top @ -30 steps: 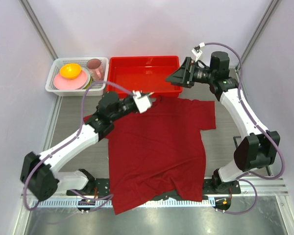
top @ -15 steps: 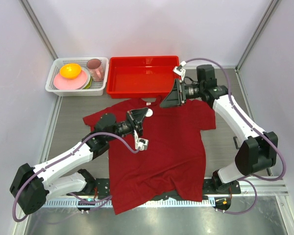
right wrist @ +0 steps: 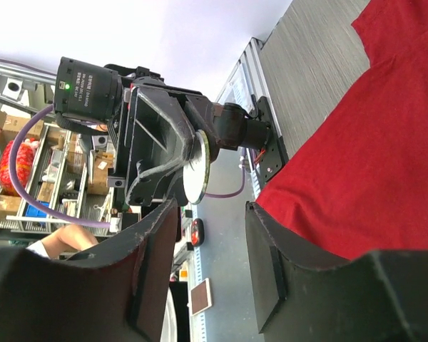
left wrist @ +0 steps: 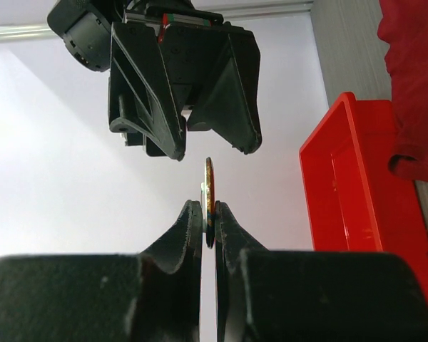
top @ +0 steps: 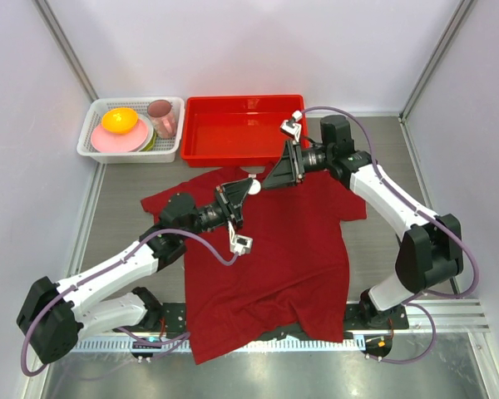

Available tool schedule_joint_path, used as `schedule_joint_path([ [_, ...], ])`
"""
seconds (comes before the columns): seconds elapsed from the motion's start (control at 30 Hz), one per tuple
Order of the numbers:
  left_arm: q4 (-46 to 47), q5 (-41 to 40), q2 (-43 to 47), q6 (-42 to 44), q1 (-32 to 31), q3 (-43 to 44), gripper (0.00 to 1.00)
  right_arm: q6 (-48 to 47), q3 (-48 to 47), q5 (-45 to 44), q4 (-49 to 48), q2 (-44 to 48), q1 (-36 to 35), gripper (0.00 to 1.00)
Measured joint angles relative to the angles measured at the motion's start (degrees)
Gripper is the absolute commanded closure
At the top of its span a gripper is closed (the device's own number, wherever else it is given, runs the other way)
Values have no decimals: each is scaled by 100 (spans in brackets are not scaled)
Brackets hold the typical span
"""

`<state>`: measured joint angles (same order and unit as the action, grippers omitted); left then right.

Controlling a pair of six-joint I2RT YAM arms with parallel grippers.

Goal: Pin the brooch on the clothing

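Observation:
The brooch [top: 254,188] is a small pale disc held above the collar of the clothing [top: 274,249], a dark red T-shirt spread flat on the table. My left gripper [top: 246,193] is shut on it. In the left wrist view the brooch [left wrist: 209,178] stands edge-on, pinched at its lower rim by my left gripper [left wrist: 208,208]. My right gripper [top: 270,180] faces it from the right, open. In the right wrist view the brooch [right wrist: 197,167] shows its pale face just beyond my right gripper [right wrist: 210,210], whose jaws have nothing between them.
A bright red tray [top: 241,125] stands behind the shirt's collar, and it shows at the right of the left wrist view as the tray [left wrist: 342,206]. A white basket [top: 96,133] with dishes and a cup sits at the back left.
My left gripper drew back from near the tray and now holds the brooch over the collar. My right gripper moved left toward it and its jaws have narrowed.

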<state>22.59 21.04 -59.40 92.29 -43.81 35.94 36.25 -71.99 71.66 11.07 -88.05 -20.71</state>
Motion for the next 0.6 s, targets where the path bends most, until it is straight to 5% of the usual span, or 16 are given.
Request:
schedule_joint_path([
  [0.4, 76, 0, -85, 15, -4, 0, 100, 39, -24, -20, -83, -111, -289, 62],
  [0.57, 81, -2, -114, 24, -4, 0, 100, 72, -173, -31, -109, -240, -323, 99],
  [0.6, 90, 0, -120, 46, -4, 0, 98, 109, -181, -44, -111, -249, -323, 99],
])
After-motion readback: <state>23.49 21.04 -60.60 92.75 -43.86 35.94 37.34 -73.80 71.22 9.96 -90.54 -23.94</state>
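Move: The brooch lies about 3 cm to the left of the right hand and 1 cm nearer the base, level with its half-open fingers; the left fingertips already pinch it, its middle some 2 cm right and 1 cm ahead of that hand. Some 25 cm below the right hand, the shirt's neckline is about 8 cm ahead and 5 cm left, and the red tray's middle about 19 cm ahead and 7 cm left. The right hand eases about 2 cm to its left, dipping back by roughly 1 cm and then recovering half of it, so that its half-open fingers come over and under the near-flat brooch from the side facing the left gripper. They narrow slowly on the way in and then shut quickly at the end to pinch the brooch's free edge, while the left hand stays practically still and keeps its own fingertip grip on the other side. ##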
